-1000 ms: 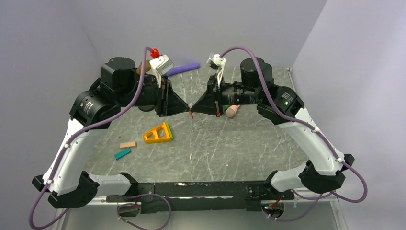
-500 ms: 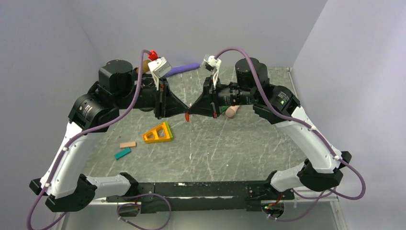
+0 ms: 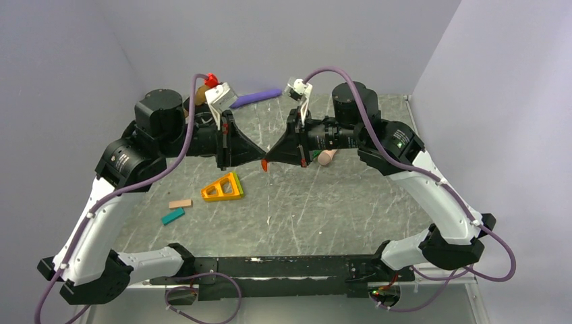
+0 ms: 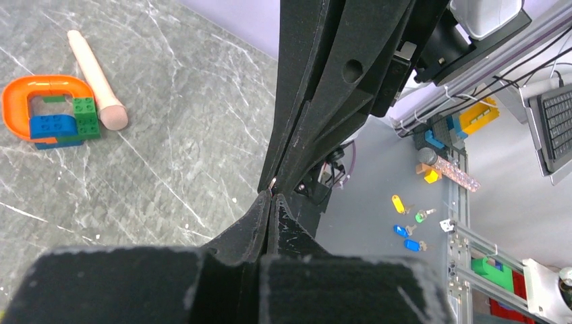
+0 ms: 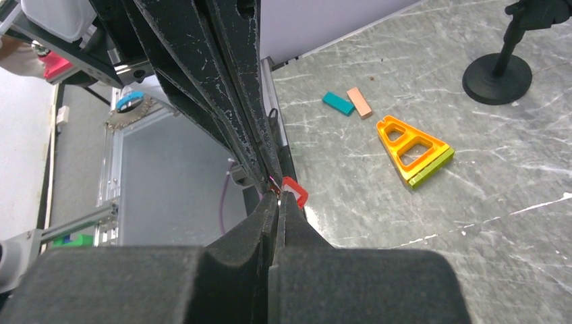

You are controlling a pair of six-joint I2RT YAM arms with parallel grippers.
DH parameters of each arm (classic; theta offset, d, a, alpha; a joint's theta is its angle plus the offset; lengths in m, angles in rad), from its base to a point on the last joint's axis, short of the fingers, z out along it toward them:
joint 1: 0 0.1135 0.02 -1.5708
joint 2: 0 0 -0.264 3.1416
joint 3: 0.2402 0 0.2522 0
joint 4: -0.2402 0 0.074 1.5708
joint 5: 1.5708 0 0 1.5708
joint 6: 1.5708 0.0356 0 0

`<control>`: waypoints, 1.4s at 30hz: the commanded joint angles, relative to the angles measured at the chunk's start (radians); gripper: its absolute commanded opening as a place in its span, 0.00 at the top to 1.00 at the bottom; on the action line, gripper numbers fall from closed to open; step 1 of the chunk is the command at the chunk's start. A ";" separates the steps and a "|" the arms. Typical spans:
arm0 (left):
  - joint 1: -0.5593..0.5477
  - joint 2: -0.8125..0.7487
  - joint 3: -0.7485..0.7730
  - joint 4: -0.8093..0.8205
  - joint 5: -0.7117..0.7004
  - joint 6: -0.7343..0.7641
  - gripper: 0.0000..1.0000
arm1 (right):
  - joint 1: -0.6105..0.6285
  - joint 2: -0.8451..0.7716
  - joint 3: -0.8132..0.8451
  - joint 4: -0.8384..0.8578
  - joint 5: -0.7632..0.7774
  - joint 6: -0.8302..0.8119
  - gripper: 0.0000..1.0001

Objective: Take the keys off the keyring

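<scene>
My two grippers meet tip to tip in mid-air above the middle of the table. The left gripper (image 3: 260, 160) (image 4: 270, 197) is shut, its fingers pressed together on a thin metal glint, the keyring (image 4: 272, 181). The right gripper (image 3: 266, 160) (image 5: 277, 196) is shut too. The keys, a tiny red piece (image 3: 264, 166) (image 5: 295, 191), hang just under and beside its tips. Most of the ring is hidden between the four fingertips.
A yellow-orange triangle (image 3: 222, 187), a tan block (image 3: 180, 203) and a teal block (image 3: 173, 216) lie on the table front left. A wooden peg (image 3: 328, 157) and an orange loop with blue and green blocks (image 4: 50, 111) lie under the right arm. A purple stick (image 3: 256, 98) lies at the back.
The left gripper has closed at the meeting point. Both arms have shifted a little left, and the red piece has moved with them.
</scene>
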 commanded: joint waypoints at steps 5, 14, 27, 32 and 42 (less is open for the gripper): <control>-0.001 -0.094 -0.127 0.300 -0.024 -0.154 1.00 | 0.009 -0.038 0.025 0.194 0.094 0.061 1.00; -0.002 -0.119 -0.130 0.353 -0.105 -0.152 1.00 | 0.008 -0.017 0.101 0.272 0.100 0.102 1.00; -0.004 -0.185 -0.267 0.555 -0.187 -0.239 1.00 | 0.008 -0.052 0.076 0.432 0.117 0.189 1.00; -0.007 -0.188 -0.287 0.603 -0.171 -0.253 1.00 | 0.007 -0.061 0.052 0.481 0.115 0.215 1.00; -0.011 -0.172 -0.168 0.451 -0.200 -0.147 0.24 | 0.007 -0.120 -0.036 0.443 0.170 0.200 1.00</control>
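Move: Between the two gripper tips sits the keyring with its red tag, within about 1 cm of both hand points, and both sets of fingers are already shut on it. From the left hand, the yellow triangle lies about 15 cm ahead and 16 cm left; the orange toy frame is some 31 cm ahead and 13 cm right. Both are on the table, roughly 43 cm below. Rising together with the keyring between them, the two hands climb about 8 to 9 cm, edging forward 1 to 1.5 cm, while both wrists tip their fingertips up by some 20 degrees. The right keeps its pinch on the ring; the left draws barely 1.5 cm to the left and, right at the end, opens its fingers about halfway and lets go. ##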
